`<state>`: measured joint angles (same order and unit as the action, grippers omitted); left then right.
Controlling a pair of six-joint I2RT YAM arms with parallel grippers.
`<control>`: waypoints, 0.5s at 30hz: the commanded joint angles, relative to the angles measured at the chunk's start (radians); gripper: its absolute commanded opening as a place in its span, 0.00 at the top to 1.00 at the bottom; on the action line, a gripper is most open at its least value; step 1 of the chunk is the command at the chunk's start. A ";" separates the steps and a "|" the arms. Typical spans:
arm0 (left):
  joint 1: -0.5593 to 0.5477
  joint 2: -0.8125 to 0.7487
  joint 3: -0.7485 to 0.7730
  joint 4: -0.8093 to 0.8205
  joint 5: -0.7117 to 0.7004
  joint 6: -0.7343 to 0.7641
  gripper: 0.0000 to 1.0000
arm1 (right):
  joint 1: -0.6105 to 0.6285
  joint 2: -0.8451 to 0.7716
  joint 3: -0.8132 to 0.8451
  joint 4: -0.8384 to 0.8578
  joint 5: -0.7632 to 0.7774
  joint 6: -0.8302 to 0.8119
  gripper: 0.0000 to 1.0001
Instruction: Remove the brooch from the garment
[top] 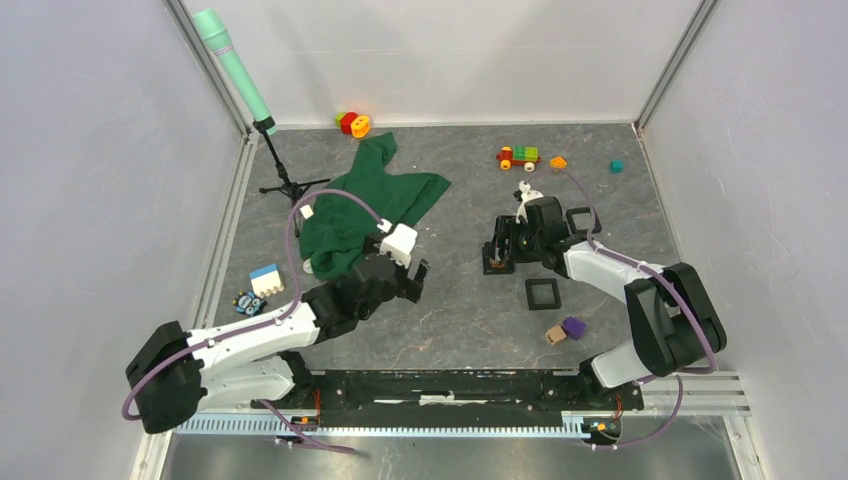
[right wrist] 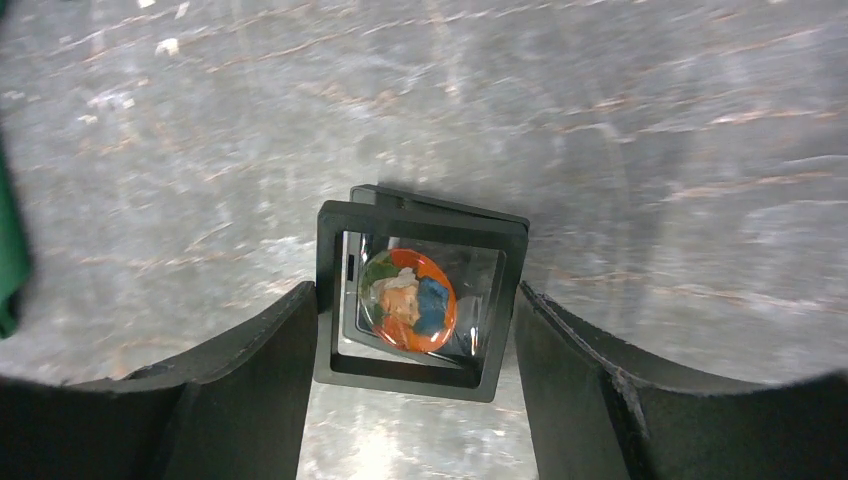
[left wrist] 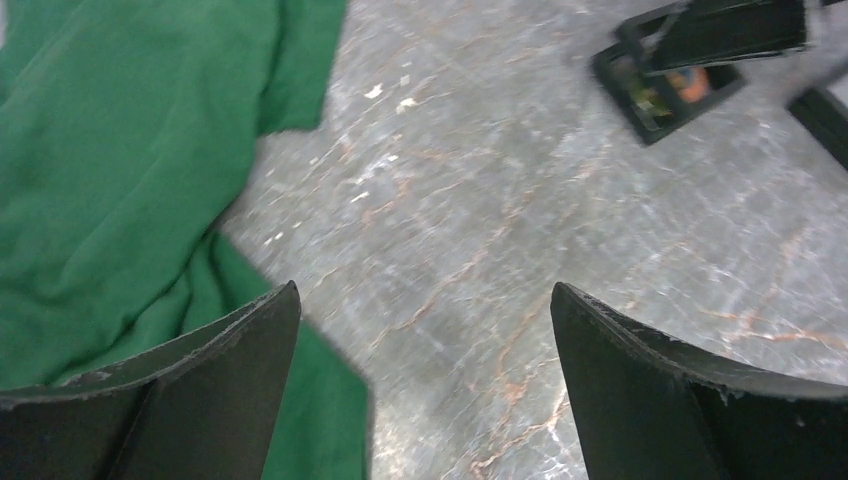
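Observation:
The green garment [top: 370,195] lies crumpled at the back left, and its edge fills the left of the left wrist view [left wrist: 120,180]. A tiny white piece shows at the cloth's left edge. My left gripper [top: 405,275] hovers open just right of the garment, with only bare table between its fingers [left wrist: 425,290]. My right gripper [top: 500,250] is shut on an upright black square frame [right wrist: 420,300]. A round orange, blue and green badge [right wrist: 407,300] sits inside the frame.
A second black frame [top: 543,293] lies flat near purple [top: 573,327] and tan [top: 554,336] blocks. A toy train [top: 518,156], orange [top: 558,162] and teal [top: 617,166] blocks sit at the back. A mint microphone on a stand [top: 235,65] is back left, and a white-blue block [top: 266,279] front left.

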<state>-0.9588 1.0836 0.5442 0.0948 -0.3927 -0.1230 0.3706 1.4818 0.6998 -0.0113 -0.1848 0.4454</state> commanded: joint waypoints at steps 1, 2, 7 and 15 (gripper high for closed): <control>0.046 -0.048 0.051 -0.163 -0.178 -0.187 0.00 | -0.012 -0.015 0.091 -0.125 0.225 -0.134 0.35; 0.061 -0.053 0.057 -0.187 -0.192 -0.206 0.00 | -0.016 -0.005 0.106 -0.134 0.240 -0.144 0.35; 0.149 -0.081 0.051 -0.269 -0.212 -0.282 0.00 | -0.035 0.050 0.162 -0.158 0.280 -0.170 0.34; 0.259 -0.134 -0.001 -0.318 -0.224 -0.399 0.00 | -0.081 0.147 0.260 -0.174 0.259 -0.189 0.27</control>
<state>-0.7517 0.9981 0.5629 -0.1974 -0.5827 -0.3935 0.3168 1.5909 0.8810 -0.1829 0.0647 0.2840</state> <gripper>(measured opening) 0.996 0.719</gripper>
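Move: The box with the brooch is already pinched between the right fingers. The clear spot it is taken to lies some 4 cm ahead, 6 cm right and 3 cm below that hand. One black frame lies about 10 cm back and 12 cm right of the hand, another some 9 cm ahead and 22 cm right. From the empty left hand, the garment's middle is about 14 cm ahead, 13 cm left and 11 cm down, and the box some 24 cm right and 4 cm ahead. Keeping its pinch on the lid end of the brooch box, the right hand carries it low over the table to the right and forward, about 7 cm, tipping its fingers more steeply down as it goes. The left hand, empty and wide open, swings about 10 cm left and a little forward over the garment, turning nearly 30 degrees counter-clockwise. ##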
